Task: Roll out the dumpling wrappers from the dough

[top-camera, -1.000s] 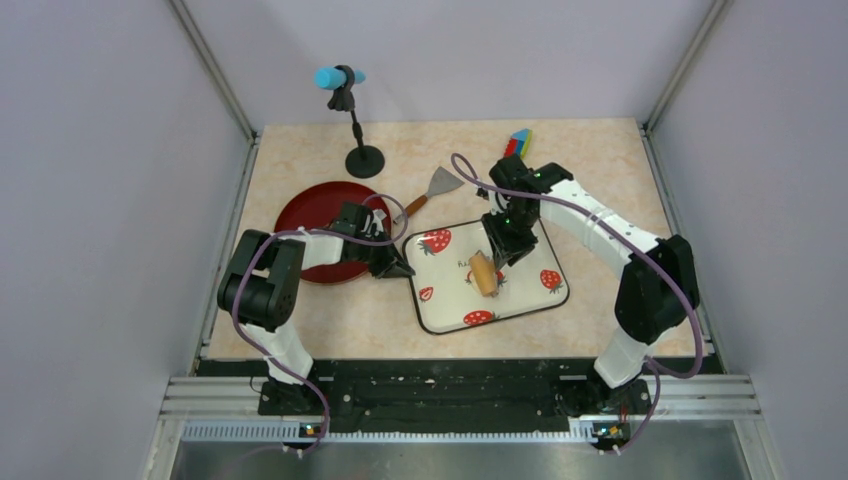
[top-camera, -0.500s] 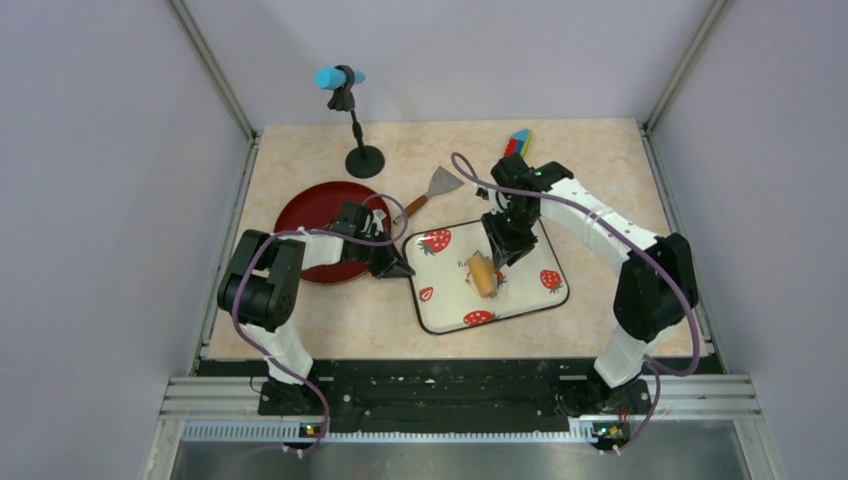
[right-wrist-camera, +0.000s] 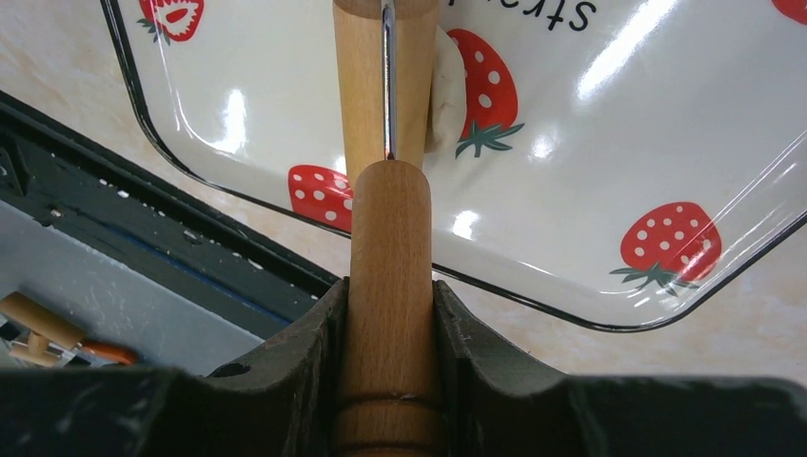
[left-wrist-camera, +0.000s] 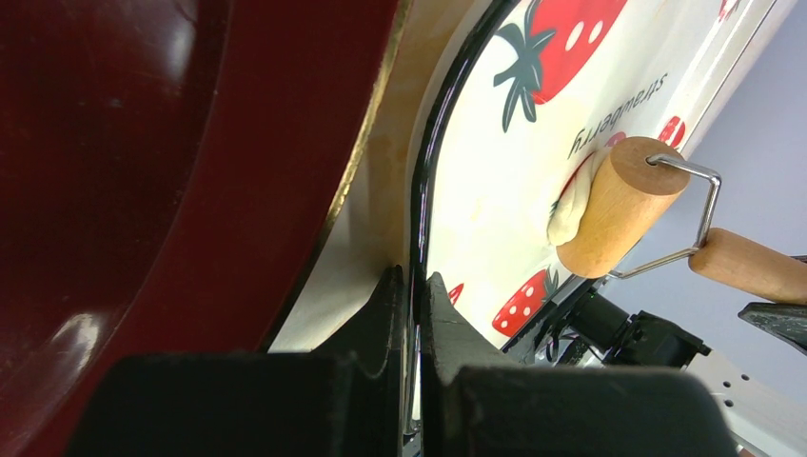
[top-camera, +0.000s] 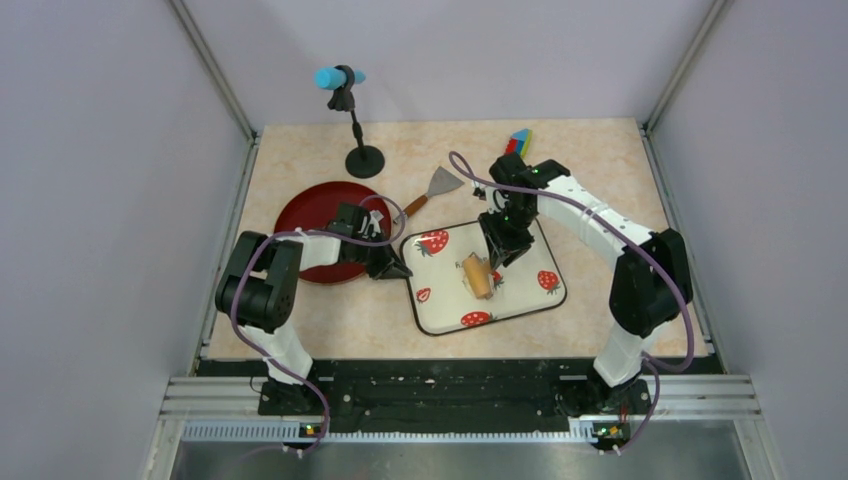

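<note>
A white strawberry-print tray [top-camera: 450, 305] lies mid-table. My left gripper [top-camera: 400, 270] is shut on the tray's left rim [left-wrist-camera: 419, 200], one finger on each side of the black edge [left-wrist-camera: 411, 281]. My right gripper [top-camera: 500, 250] is shut on the wooden handle [right-wrist-camera: 390, 267] of a small rolling pin. Its tan roller [top-camera: 478, 275] rests on the tray over the dough. The dough is a pale cream lump that peeks out beside the roller [left-wrist-camera: 568, 217] and again in the right wrist view [right-wrist-camera: 447, 95]. No dumpling wrappers show in any view.
A dark red plate [top-camera: 315, 215] sits just left of the tray, under my left arm. A metal scraper [top-camera: 437, 185] lies behind the tray. A microphone stand [top-camera: 363, 158] and a coloured block [top-camera: 518, 142] are at the back. A black rail [right-wrist-camera: 143, 228] runs along the near edge.
The right gripper and the roller have shifted slightly left over the tray. The left gripper stays clamped on the rim.
</note>
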Motion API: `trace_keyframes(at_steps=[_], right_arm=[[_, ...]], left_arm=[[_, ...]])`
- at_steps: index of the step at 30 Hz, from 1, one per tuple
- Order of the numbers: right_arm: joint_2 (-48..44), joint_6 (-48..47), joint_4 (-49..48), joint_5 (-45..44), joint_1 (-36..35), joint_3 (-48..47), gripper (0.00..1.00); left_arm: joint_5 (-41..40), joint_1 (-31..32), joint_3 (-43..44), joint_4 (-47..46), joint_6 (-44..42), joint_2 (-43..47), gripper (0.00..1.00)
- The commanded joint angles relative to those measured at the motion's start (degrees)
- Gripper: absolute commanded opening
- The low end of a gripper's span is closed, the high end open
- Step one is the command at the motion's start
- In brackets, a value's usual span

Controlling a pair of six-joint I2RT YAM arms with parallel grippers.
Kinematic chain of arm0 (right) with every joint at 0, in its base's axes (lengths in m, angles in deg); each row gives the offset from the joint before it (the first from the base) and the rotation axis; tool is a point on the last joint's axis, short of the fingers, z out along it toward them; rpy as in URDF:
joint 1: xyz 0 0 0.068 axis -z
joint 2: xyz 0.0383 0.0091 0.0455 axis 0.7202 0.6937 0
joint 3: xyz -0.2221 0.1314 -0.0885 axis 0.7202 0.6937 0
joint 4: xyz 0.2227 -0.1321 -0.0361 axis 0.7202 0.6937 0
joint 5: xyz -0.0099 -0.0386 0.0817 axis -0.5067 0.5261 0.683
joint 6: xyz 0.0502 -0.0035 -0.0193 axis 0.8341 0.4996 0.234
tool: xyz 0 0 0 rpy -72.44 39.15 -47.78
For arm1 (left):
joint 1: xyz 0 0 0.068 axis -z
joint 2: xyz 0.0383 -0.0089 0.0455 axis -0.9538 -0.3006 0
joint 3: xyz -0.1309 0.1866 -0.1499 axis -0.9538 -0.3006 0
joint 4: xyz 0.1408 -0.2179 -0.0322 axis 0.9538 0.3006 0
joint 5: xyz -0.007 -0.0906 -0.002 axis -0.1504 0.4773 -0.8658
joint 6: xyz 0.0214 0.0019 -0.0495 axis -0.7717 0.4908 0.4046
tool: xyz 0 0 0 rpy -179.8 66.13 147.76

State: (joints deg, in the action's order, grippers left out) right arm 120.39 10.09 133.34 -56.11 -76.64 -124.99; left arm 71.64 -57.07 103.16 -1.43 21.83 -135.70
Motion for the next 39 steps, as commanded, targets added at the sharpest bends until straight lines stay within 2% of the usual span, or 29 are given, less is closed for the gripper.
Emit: trace_keyframes(at_steps=[1,33,39], right_arm=[[11.5,-0.5,-2.6,4.5,-3.1,6.7,0.00],[12.7,-0.8,-2.1,4.3,-3.5,5.8,0.00],[11.8,-0.3,-1.8,2.8,-3.4,3.3,0.00]], left_arm=[[-10.3,0.3,-3.1,7.3,-2.5,-2.7,0.00],[-10.3,0.3,-3.0,7.4,-2.8,-2.8,0.00],[-10.3,0.3,-3.1,7.3,-2.6,-2.7,0.00]])
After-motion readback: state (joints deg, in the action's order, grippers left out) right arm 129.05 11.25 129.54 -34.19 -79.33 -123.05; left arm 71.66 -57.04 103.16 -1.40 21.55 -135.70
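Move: The roller whose handle I grip in my right hand sits on the dough; the dough's middle is about 4 cm left of that hand, level fore-and-aft and 9 cm below. The small half-strawberry print is some 14 cm left and 4 cm back, and the tray's near left corner 13 cm left and 10 cm back. From my left hand, pinching the tray's left rim, the dough lies roughly 14 cm to the right, 1 cm lower. Keeping my grip on the handle, I ease the roller left across the dough, barely 1.5 cm at first, then sweep my right hand quickly left, back and slightly down, about 8 cm in all. The wrist tips some 20 degrees, swinging the roller left and back off the dough towards the tray's near left corner, while my left hand keeps pinching the rim, still. ##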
